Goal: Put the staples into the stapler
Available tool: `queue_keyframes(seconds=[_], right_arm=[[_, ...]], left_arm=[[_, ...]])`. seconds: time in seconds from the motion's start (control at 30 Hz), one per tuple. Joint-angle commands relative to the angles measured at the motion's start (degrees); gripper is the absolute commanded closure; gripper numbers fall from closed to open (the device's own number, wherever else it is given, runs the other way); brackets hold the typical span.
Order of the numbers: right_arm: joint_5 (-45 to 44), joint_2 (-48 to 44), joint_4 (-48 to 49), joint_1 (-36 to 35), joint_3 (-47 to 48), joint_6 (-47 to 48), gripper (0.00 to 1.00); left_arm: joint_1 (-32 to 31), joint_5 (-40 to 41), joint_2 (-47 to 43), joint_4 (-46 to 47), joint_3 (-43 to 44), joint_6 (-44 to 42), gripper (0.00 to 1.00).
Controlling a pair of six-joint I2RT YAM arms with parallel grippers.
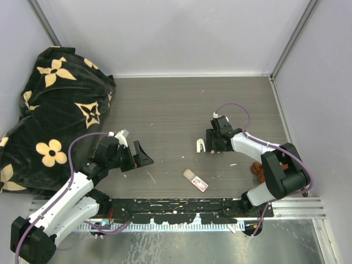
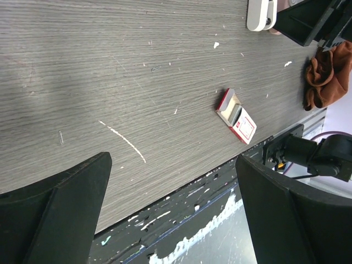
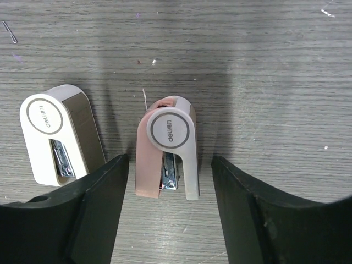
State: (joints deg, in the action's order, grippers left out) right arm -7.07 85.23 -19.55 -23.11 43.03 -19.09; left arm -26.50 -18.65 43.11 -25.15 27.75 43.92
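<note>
A pink-and-white stapler (image 3: 168,146) lies on the table between the fingers of my right gripper (image 3: 168,160), which stands open with a gap on each side of it. A second, white-and-tan stapler (image 3: 58,135) lies just left of it, and from above this white stapler (image 1: 201,145) shows beside the right gripper (image 1: 212,144). The staples box (image 1: 195,180), red-and-white, lies flat nearer the front edge. In the left wrist view the staples box (image 2: 236,115) is partly slid open. My left gripper (image 1: 144,159) hovers open and empty at the left, and its wrist view shows the left gripper (image 2: 173,159) well apart from the box.
A black blanket with cream flowers (image 1: 55,110) is heaped at the far left. A brown cloth (image 1: 258,169) lies by the right arm's base. A black rail (image 1: 176,209) runs along the front edge. White walls close in the table.
</note>
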Motion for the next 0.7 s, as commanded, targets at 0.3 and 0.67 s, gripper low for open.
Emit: queue_keyframes(seconds=[0.3,0.67], right_arm=[[-3.1,-11.5,-2.4,0.5,2.5,2.7,0.11],[5.5,-13.8,3.8,5.1,8.8,7.0,0.00]], left_arm=[[0.4,7.1,1.0,-4.3,8.6,-7.1,0.02],[3.1,18.8,17.4,-1.0,23.2,-20.8,0.02]])
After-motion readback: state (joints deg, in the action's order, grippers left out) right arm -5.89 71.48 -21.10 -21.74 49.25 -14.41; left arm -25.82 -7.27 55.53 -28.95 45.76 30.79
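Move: Between the right hand's parted fingers stands the pink stapler, about 1 cm ahead of the hand point, level sideways and roughly 1 cm below it. The white stapler is some 6 cm to the left of the pink one and level with it in reach; the open staple box lies about 14 cm back and 8 cm left of the pink one. From the left hand, the pink stapler is roughly 28 cm to the right, 9 cm ahead and 10 cm lower. Rising away from the pink stapler, the right hand opens its already loosened fingers to full width and climbs about 11 cm, nearly straight up at first, then also drifting 3 to 4 cm forward as the fingertips swing forward some 15 degrees. After barely stirring, the empty, wide-open left hand goes about 7 cm forward and 5 cm up, rolling its left side up and tipping its fingers up slightly. ##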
